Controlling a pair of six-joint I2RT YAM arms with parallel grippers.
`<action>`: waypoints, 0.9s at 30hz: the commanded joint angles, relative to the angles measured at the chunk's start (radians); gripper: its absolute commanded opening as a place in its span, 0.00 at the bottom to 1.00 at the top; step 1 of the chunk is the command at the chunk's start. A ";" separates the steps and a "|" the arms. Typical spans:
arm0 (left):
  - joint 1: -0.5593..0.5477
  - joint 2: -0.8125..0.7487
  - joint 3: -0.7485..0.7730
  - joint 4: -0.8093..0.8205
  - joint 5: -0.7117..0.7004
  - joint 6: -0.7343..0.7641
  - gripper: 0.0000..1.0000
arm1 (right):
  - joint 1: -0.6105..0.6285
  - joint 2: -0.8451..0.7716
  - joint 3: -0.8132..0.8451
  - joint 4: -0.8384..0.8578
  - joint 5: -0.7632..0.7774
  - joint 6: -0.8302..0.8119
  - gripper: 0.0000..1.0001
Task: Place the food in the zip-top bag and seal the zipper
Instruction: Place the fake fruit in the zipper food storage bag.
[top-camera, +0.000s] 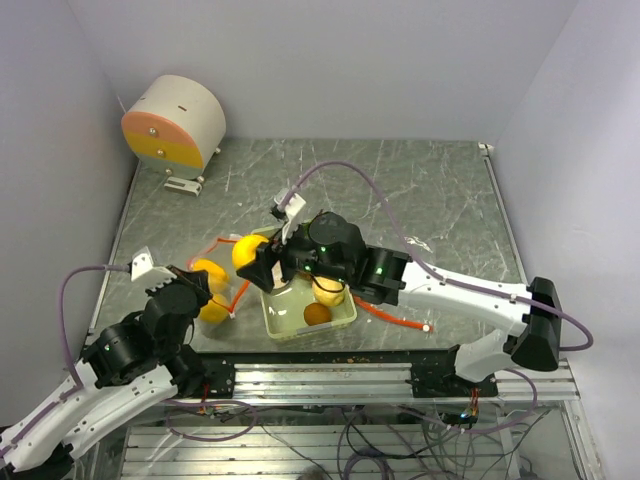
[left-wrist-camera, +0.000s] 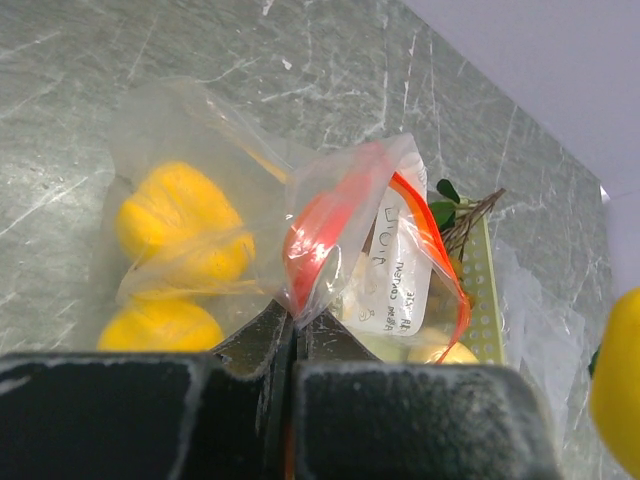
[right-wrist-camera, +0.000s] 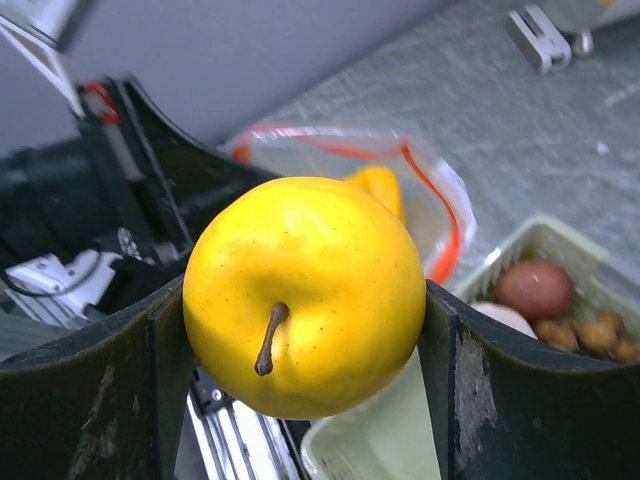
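The clear zip-top bag (left-wrist-camera: 200, 130) with a red zipper strip (left-wrist-camera: 318, 232) lies at the left of the table, with two yellow fruits (left-wrist-camera: 178, 215) inside it. My left gripper (left-wrist-camera: 290, 318) is shut on the bag's mouth edge (top-camera: 222, 300). My right gripper (right-wrist-camera: 303, 300) is shut on a yellow round fruit (right-wrist-camera: 330, 260) with a brown stem, held above the bag's mouth (top-camera: 248, 250). The pale green tray (top-camera: 345, 318) holds a reddish apple (right-wrist-camera: 533, 288), a pale pear (right-wrist-camera: 505, 315), brown berries (right-wrist-camera: 590, 335) and another yellow fruit (top-camera: 328, 291).
A round white drum with an orange face (top-camera: 175, 120) stands at the back left. A red strip (top-camera: 392, 315) lies on the table right of the tray. The metal rail (top-camera: 340, 380) runs along the near edge. Grey walls close in the sides.
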 joint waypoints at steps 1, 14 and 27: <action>0.006 -0.010 -0.025 0.114 0.052 0.064 0.07 | -0.005 0.080 0.056 0.120 -0.099 -0.032 0.52; 0.005 -0.027 -0.040 0.166 0.098 0.100 0.07 | -0.008 0.277 0.105 0.098 0.111 -0.032 0.77; 0.005 0.006 -0.053 0.167 0.093 0.079 0.07 | -0.009 0.136 0.048 0.073 0.129 -0.032 1.00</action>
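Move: The mouth of the zipper bag lies about 6 cm left of the right hand, 3 cm ahead and 12 cm below; that hand already holds a round yellow fruit. Two yellow fruits already bagged lie roughly 12 cm to its left, 4 cm ahead and 23 cm down. The food basket's middle is some 10 cm to its right, 6 cm ahead and 25 cm down. From the left hand, the mouth is about 5 cm right, 4 cm ahead and 5 cm below. Carry the held yellow fruit left about 5 cm, rising slightly, then sink it some 10 cm to the bag's open mouth; ease forward there, spread the right fingers wide to let go, and start lifting. Keep the left fingers pinched on the bag's rim and shift it about 2 cm right, towards the incoming fruit, turning slightly clockwise. ##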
